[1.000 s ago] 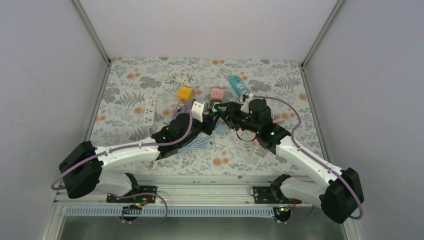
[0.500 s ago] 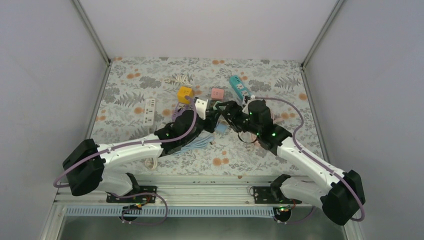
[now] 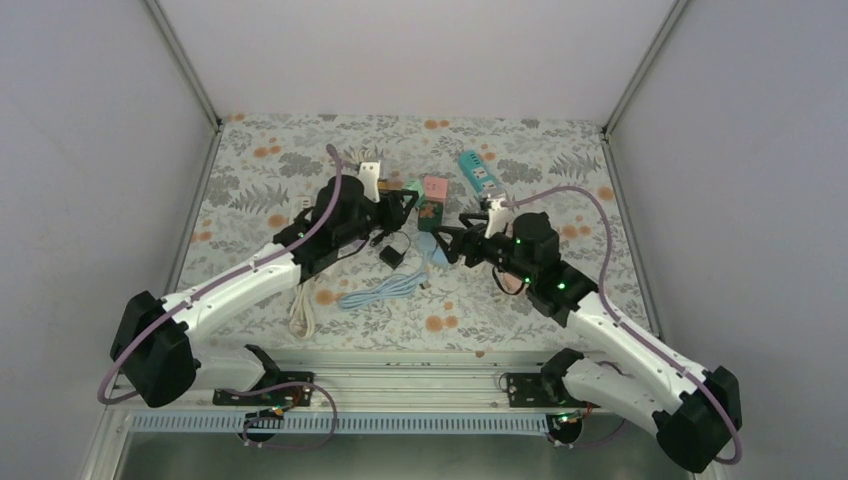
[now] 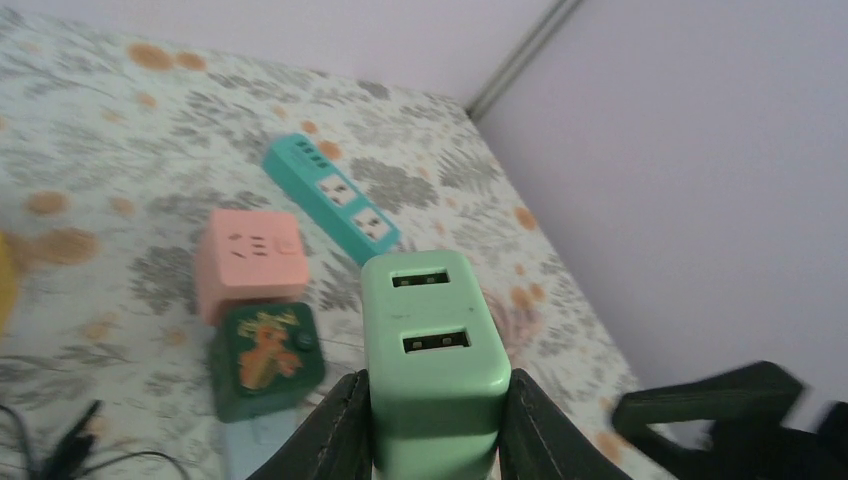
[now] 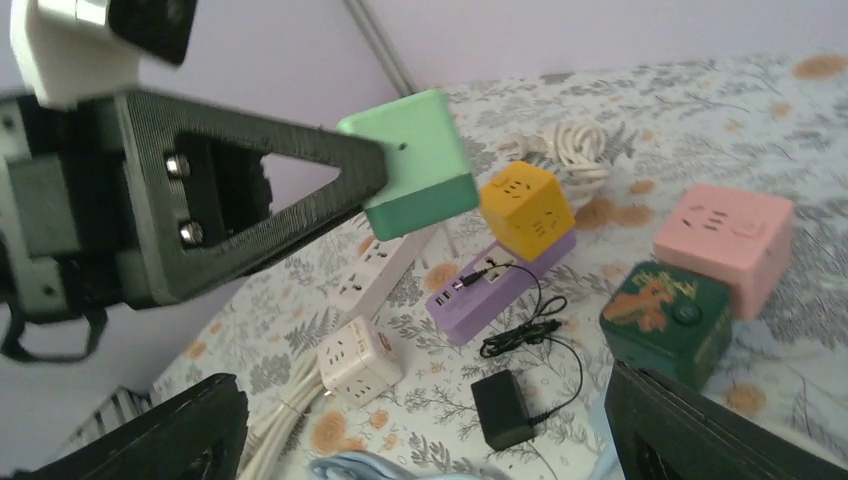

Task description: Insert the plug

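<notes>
The plug [image 4: 435, 350] is a mint-green charger block with two USB slots on its face. My left gripper [image 4: 437, 388] is shut on it, one finger on each side. In the top view the left gripper [image 3: 400, 196] holds the plug [image 3: 412, 188] above the mat, beside the pink socket cube [image 3: 434, 187]. From the right wrist view the plug [image 5: 415, 165] hangs in the air to the left of the yellow cube [image 5: 525, 205]. My right gripper [image 3: 452, 243] stands open and empty to the right, its jaws [image 5: 418, 400] wide apart over the mat.
A dark green cube [image 5: 668, 318] sits against the pink cube [image 5: 725, 240]. A purple strip [image 5: 500, 285] with a black lead, a black adapter [image 5: 500, 408], a white cube [image 5: 360, 358] and a white strip [image 5: 385, 265] lie nearby. A teal strip [image 3: 478, 172] lies at the back.
The right gripper's jaws have opened wide and drawn back. The left arm has swung up and toward the back left, carrying the green plug away from the centre.
</notes>
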Robot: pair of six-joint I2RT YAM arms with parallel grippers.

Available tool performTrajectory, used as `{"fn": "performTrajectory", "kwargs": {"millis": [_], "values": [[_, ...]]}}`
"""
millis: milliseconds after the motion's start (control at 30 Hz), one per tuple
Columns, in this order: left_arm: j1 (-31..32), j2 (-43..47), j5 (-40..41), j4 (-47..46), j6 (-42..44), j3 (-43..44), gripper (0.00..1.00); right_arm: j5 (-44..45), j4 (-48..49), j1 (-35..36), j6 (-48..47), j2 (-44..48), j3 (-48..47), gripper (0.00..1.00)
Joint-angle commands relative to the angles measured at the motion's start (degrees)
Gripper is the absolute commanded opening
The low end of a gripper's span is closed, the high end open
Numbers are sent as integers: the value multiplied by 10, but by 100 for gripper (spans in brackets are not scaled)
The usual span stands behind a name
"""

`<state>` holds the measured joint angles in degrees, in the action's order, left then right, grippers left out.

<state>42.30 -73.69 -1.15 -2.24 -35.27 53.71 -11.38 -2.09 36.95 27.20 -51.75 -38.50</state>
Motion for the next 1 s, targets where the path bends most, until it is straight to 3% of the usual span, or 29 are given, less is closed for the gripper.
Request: {"fn": "performTrajectory", "kwargs": {"millis": [0, 200, 433, 600, 767, 967], "values": [[-17, 7, -142, 31, -71, 34, 7, 10, 50, 30, -135, -51, -19, 92], [-25, 7, -208, 43, -115, 49, 9, 43, 83, 47, -145, -92, -49, 91], [-29, 11, -242, 58, -123, 54, 10, 91, 116, 50, -159, -92, -55, 85], [-32, 17, -261, 52, -128, 52, 11, 70, 112, 50, -188, -100, -61, 67], [-40, 21, -281, 46, -134, 52, 11, 68, 97, 50, -196, -107, -66, 75], [-42, 26, -285, 47, -135, 47, 11, 89, 97, 50, -178, -126, -76, 65]]}}
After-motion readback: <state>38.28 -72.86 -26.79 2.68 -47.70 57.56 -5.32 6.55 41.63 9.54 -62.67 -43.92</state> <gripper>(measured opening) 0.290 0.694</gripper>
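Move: The left hand holds the green plug, and the right hand's open fingers wait about 7 cm back and 6 cm to its right at roughly the same height. From the left hand the dark green box lies some 6 cm ahead, 4 cm right and 15 cm below; the pink cube stands 7 cm beyond that box. From the right hand the green plug is about 7 cm ahead, 6 cm left, level; the dark green box 13 cm ahead, 2 cm left, 15 cm down. The left hand, still pinching the green plug, draws back about 4 cm towards the right gripper, drifting right and rising, its fingers swinging clockwise and tipping down. The right hand goes left, dipping, then forward and up, some 5 cm in all, tilting its tips up about 15 degrees and partly closing its wide-open fingers around the green plug without yet gripping it. ##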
